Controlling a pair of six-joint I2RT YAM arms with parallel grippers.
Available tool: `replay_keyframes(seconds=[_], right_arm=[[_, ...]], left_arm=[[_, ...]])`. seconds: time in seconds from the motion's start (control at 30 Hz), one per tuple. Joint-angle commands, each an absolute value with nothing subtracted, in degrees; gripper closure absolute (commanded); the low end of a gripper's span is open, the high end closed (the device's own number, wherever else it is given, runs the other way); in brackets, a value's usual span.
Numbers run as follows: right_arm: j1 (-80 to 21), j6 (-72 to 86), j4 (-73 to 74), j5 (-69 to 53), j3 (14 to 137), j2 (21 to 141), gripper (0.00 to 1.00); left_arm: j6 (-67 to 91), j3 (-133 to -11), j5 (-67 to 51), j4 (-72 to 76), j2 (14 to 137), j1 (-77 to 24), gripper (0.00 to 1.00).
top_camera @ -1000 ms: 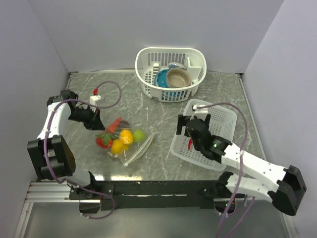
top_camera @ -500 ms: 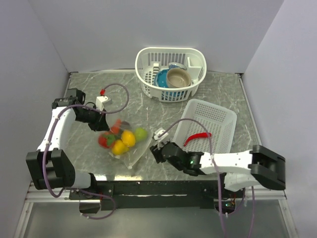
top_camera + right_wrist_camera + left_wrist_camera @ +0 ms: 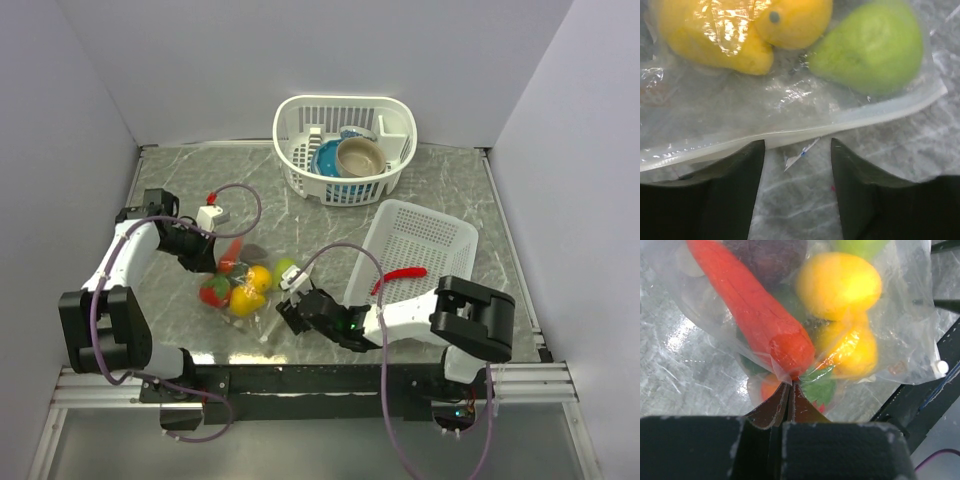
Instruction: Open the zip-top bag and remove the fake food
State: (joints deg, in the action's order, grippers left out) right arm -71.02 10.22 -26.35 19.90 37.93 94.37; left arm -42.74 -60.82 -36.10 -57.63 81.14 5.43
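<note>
The clear zip-top bag (image 3: 262, 312) lies on the marbled table left of centre, with fake food inside: a red-orange carrot (image 3: 750, 315), two yellow fruits (image 3: 840, 285), a green fruit (image 3: 875, 50) and a red piece (image 3: 214, 291). My left gripper (image 3: 208, 258) is shut on the bag's plastic at its far-left end (image 3: 790, 385). My right gripper (image 3: 287, 305) is open at the bag's near right side. In the right wrist view the bag's white zip edge (image 3: 790, 132) runs just ahead of the fingertips (image 3: 757, 152), not between them.
A flat white lattice basket (image 3: 430, 235) at the right holds a red chili (image 3: 400, 275). A round white basket (image 3: 290, 110) at the back holds a blue bowl (image 3: 326, 158) and a tan bowl (image 3: 360, 155). Grey walls enclose the table.
My right arm swung left from the flat basket, leaving the red chili there, and now sits low at the bag's zip edge with narrower jaws. The left gripper and the bag shifted slightly.
</note>
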Motion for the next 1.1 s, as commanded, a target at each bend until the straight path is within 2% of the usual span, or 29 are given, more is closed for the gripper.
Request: replay_keyframes(seconds=[0.0,0.03,0.1,0.63,0.83,0.87,0.9,0.93,0.97,1.0,1.07], right_arm=[[-70.0,9.3,-33.8,20.0,41.8,96.9,0.28],[-69.9,9.1,-34.3,21.1,42.4,97.8,0.11],[-69.5,7.7,-35.9,21.8,44.0,99.0,0.00],[-64.6,7.4,-38.8,19.0,55.9,109.2,0.00],[-64.4,11.3,-31.5,21.9,60.6,113.8,0.00],[-64.3,11.9,-30.8,22.8,60.6,114.0,0.00],[-64.4,12.5,-29.9,24.7,60.3,114.0,0.00],[-64.3,13.1,-28.8,25.0,60.0,113.9,0.00],[-64.3,13.0,-28.9,24.9,59.4,113.6,0.00],[-64.3,13.1,-29.1,24.4,58.0,112.8,0.00],[-64.3,13.6,-30.2,22.6,56.3,111.5,0.00]], left_arm=[[-43.0,-61.2,-36.0,-56.3,81.9,5.4,0.99],[-43.2,-61.2,-36.0,-56.3,82.3,5.4,0.99],[-43.3,-61.1,-35.6,-56.5,82.6,5.4,0.99],[-45.8,-59.9,-35.9,-56.4,86.8,5.3,0.99],[-45.5,-60.5,-37.0,-57.0,87.3,5.4,0.98],[-44.7,-60.7,-36.8,-56.8,87.0,5.5,0.94],[-44.4,-60.7,-36.8,-56.8,86.2,6.2,0.66],[-44.3,-61.0,-36.7,-56.9,85.7,6.9,0.51],[-44.6,-61.0,-36.5,-57.2,85.2,7.9,0.28],[-44.9,-61.3,-36.2,-57.4,84.1,9.9,0.20],[-46.6,-61.2,-35.6,-58.1,83.8,12.3,0.15]])
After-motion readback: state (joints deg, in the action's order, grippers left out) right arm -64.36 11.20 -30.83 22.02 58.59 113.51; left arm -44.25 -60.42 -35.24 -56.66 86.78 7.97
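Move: The upper lemon, the right hand's aim, lies in the clear bag about 8 cm ahead of the right hand, 7 cm to its left and slightly lower. From that hand the green pear is some 8 cm ahead and 1 cm left, the lower lemon about 2 cm ahead and 10 cm left. The left hand, shut on the bag film, has the upper lemon about 11 cm to its right, 1 cm back and some 6 cm below. With the right fingertips going in at the bag's open lip towards the upper lemon, the right hand opens fully and travels about 9 cm forward and 7 cm left, arching up some 4 cm over the lip before sinking again. The left hand lowers the pinched film about 3 cm, then spreads its fingers to let go. ##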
